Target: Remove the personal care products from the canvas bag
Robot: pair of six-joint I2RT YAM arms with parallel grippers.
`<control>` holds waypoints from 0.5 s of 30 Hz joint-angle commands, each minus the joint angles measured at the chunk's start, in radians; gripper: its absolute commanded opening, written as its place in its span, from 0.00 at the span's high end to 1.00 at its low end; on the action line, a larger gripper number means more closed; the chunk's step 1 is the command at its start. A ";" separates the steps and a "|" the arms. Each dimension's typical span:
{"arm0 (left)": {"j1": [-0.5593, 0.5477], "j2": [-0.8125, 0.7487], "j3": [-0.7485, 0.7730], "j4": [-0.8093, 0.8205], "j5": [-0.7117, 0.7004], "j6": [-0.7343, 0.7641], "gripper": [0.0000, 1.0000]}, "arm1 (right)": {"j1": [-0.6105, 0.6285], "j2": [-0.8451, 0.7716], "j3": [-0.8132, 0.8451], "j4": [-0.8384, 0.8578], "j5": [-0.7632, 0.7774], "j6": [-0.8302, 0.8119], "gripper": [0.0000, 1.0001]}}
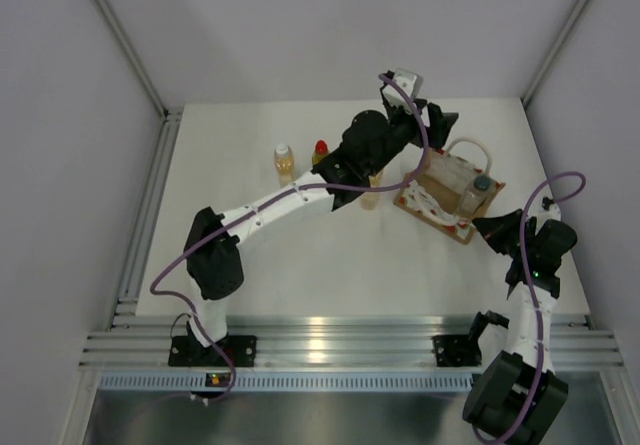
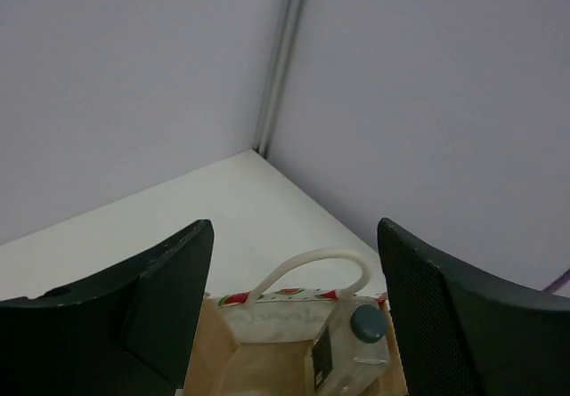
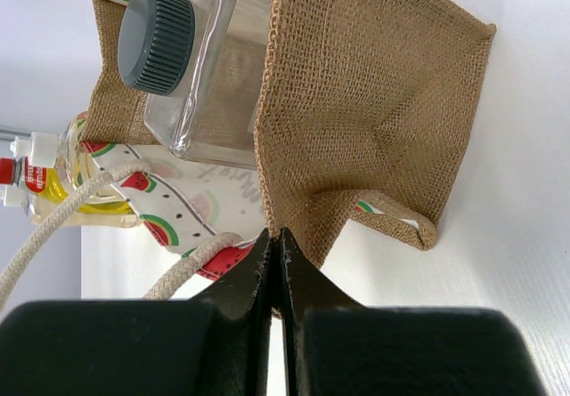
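Observation:
The canvas bag [image 1: 440,193] stands right of centre, and my right gripper [image 1: 497,227] is shut on its near brown edge [image 3: 294,147]. One personal care product, a clear bottle with a dark grey cap [image 1: 478,193], stands inside it [image 3: 207,67]. My left gripper [image 1: 437,123] hovers open above the bag with nothing between its fingers [image 2: 169,298]; the clear bottle [image 2: 354,350] shows below. An amber bottle [image 1: 284,163] and a yellow, red-capped one [image 1: 320,152] stand on the table. Another amber bottle [image 1: 370,195] is partly hidden by the left arm.
A white looped handle [image 2: 312,267] rises from the bag's far side, and rope handles [image 3: 80,209] trail at its front. A bottle of yellow liquid [image 3: 62,187] shows past the bag. Grey walls close the table on three sides.

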 commanded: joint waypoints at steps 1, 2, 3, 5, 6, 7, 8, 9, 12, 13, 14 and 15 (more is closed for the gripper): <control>-0.011 0.089 0.101 -0.054 0.196 -0.039 0.22 | 0.007 0.003 -0.015 -0.008 -0.005 -0.004 0.99; -0.017 0.117 0.109 -0.048 0.203 -0.042 0.22 | 0.007 0.003 -0.014 -0.008 -0.008 -0.002 0.99; -0.018 0.128 0.112 -0.028 0.238 -0.045 0.22 | 0.007 0.002 -0.014 -0.008 -0.010 -0.002 0.99; -0.024 0.163 0.123 -0.008 0.275 -0.053 0.22 | 0.007 0.003 -0.014 -0.008 -0.011 0.001 0.99; -0.029 0.178 0.133 -0.003 0.283 -0.053 0.22 | 0.007 0.000 -0.012 -0.008 -0.011 0.001 0.99; -0.040 0.192 0.144 -0.005 0.286 -0.047 0.23 | 0.007 0.000 -0.012 -0.008 -0.011 0.001 0.99; -0.046 0.220 0.167 -0.006 0.283 -0.042 0.23 | 0.007 0.000 -0.012 -0.008 -0.011 0.001 0.98; -0.050 0.234 0.179 -0.006 0.283 -0.035 0.23 | 0.007 -0.001 -0.014 -0.009 -0.010 0.001 0.99; -0.067 0.284 0.222 -0.020 0.273 -0.012 0.24 | 0.007 -0.009 -0.012 -0.009 -0.010 0.001 0.99; -0.070 0.303 0.228 -0.020 0.271 -0.013 0.24 | 0.007 -0.012 -0.012 -0.009 -0.010 0.001 0.99; -0.073 0.310 0.236 -0.018 0.270 -0.013 0.24 | 0.007 -0.013 -0.012 -0.008 -0.010 0.002 0.99; -0.075 0.318 0.238 -0.015 0.260 -0.010 0.25 | 0.007 -0.012 -0.012 -0.008 -0.010 0.001 0.99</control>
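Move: The clear bottle with the grey cap, the last in the canvas bag, lies about 17 cm to the left hand's right, 3 cm ahead and some 29 cm below. The bag's middle is 12 cm right and 6 cm ahead of that hand; its far handle rises about 9 cm beyond the bottle. The white-capped bottle just set down stands roughly 9 cm left and 7 cm ahead. For the right hand, the clear bottle is about 10 cm ahead, level sideways and in height. Down and to the right over the bag, after a slight first rise, the left hand swings in towards the clear bottle, dropping about 13 cm and crossing some 11 cm, with a small drift back. Its wrist turns about 20 degrees clockwise and the raised fingers tip down to roughly level, staying wide open. The right hand stays put, shut fingers still at the bag's near rim. ##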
